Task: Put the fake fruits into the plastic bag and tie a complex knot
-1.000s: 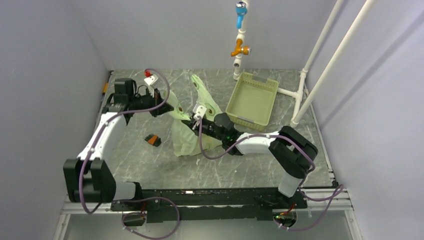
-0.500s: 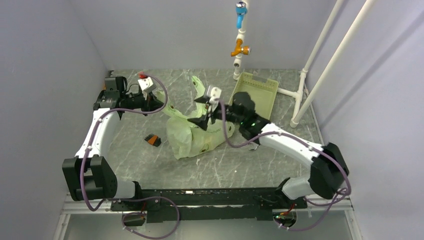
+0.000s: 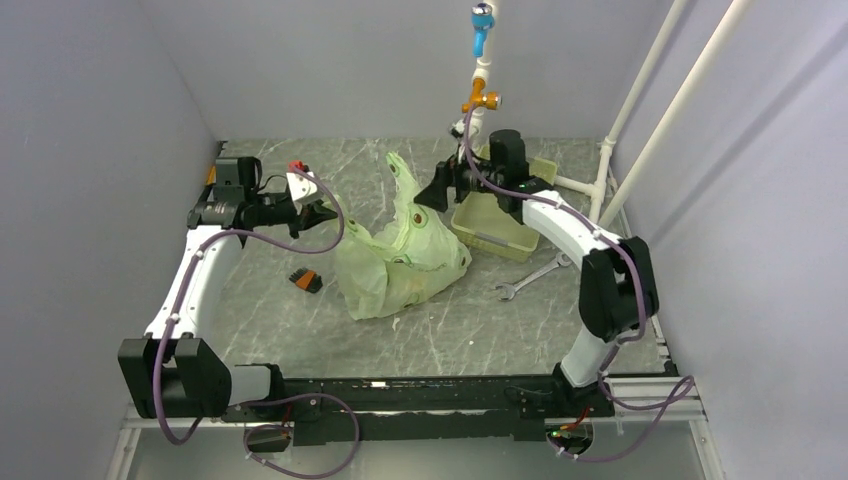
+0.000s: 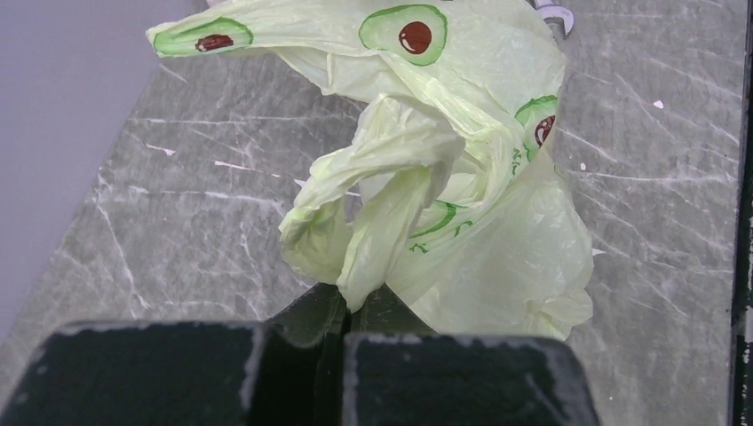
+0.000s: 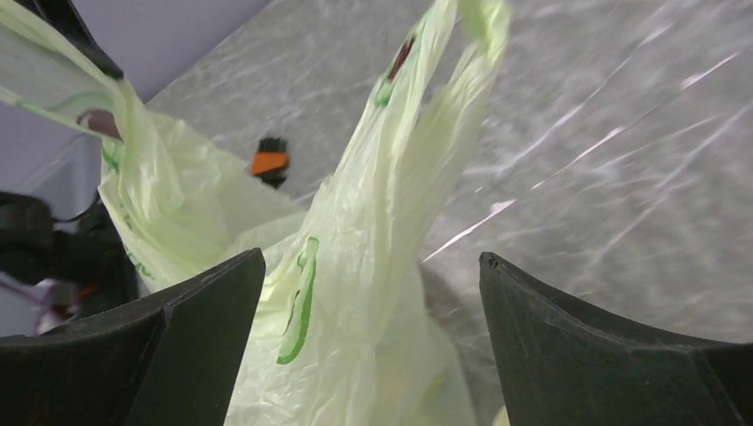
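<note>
The plastic bag (image 3: 400, 262) lies bunched in the middle of the table, pale green with avocado prints. My left gripper (image 3: 322, 212) is shut on a twisted handle (image 4: 384, 222) of the plastic bag (image 4: 506, 248), pinched at the fingertips of the left gripper (image 4: 353, 306). The other handle (image 3: 404, 178) stands upright. My right gripper (image 3: 430, 192) hangs open beside it. In the right wrist view, that handle (image 5: 400, 169) rises between the wide-apart jaws of the right gripper (image 5: 373, 266), touching neither finger. The fake fruits are hidden by the bag's film.
A pale green tray (image 3: 520, 228) sits just right of the right gripper, below a white pipe with an orange valve (image 3: 481, 100). A steel wrench (image 3: 530, 276) lies in front of the tray. A small orange-and-black block (image 3: 305, 280) lies left of the bag.
My right gripper opened, let go of the bag and swung up and back toward the tray. The bag settled lower and wider. The left gripper kept its grip, shifting slightly left.
</note>
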You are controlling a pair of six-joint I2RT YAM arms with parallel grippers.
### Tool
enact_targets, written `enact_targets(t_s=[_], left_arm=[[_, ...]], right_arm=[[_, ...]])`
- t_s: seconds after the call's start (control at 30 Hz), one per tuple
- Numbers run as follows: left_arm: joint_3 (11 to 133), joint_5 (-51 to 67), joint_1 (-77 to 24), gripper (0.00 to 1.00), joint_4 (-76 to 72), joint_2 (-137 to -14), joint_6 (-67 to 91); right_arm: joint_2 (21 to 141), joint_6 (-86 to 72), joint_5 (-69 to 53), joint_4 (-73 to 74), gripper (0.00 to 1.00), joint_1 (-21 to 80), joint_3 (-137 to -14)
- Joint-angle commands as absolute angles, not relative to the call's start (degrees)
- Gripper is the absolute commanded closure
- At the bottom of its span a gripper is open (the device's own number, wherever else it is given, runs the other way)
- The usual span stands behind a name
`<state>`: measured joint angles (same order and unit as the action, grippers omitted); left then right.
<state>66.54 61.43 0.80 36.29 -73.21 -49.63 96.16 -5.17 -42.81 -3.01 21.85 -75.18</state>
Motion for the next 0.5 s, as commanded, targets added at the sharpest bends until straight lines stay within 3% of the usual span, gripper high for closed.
enact_targets(t_s=[0.0,0.1,0.17,0.37,0.43,0.47], left_arm=[[66.7,61.9,0.4,1.0,36.7,-71.8,-52.5],[67.0,62.2,0.4,1.0,36.9,-72.0,-52.8],[67.3,62.2,-0.3,1.0,37.4,-72.0,-53.3],[71.8,61.2,-3.4,1.0,45.5,-74.0,-59.7],[75.9,59.5,-5.8,1.0,51.3,-76.0,-65.2],[77.5,57.9,-7.3,1.0,53.1,-77.2,-66.6]], right_arm=[[99.4,-10.4,-52.7,-1.1,0.05,22.6,-76.4],[103.3,-11.5,-55.4,-1.7,0.06,22.5,-76.6],[105.8,-13.9,-58.6,-3.6,0.13,22.5,-77.3],[105.9,-22.5,-63.1,-11.4,0.72,22.6,-76.5],[104.1,-20.7,-62.8,-9.8,0.98,23.0,-75.7],[102.3,-17.9,-60.8,-7.4,1.0,23.3,-75.2]])
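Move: Some 3 cm back, 3 cm left and 7 cm below the wide-open right hand is the pinching place near the foot of the bag's free, upright handle. The bag's full body lies about 10 cm back, 4 cm left and 17 cm down; the basket about 6 cm out, 18 cm right and 17 cm down. From the left hand, still pinching the other, twisted handle, that pinching place is roughly 17 cm right, level in reach, 5 cm lower. Sinking about 7 cm while drawing some 4 cm back and 3 cm left, the right hand goes down onto the free handle, rolling roughly 25 degrees about its fingers' line and swinging a little counter-clockwise. Late on, its fingers shut and pinch the plastic near the handle's foot. The left hand keeps its grip on the twisted handle and eases about 2 cm right and slightly back. ##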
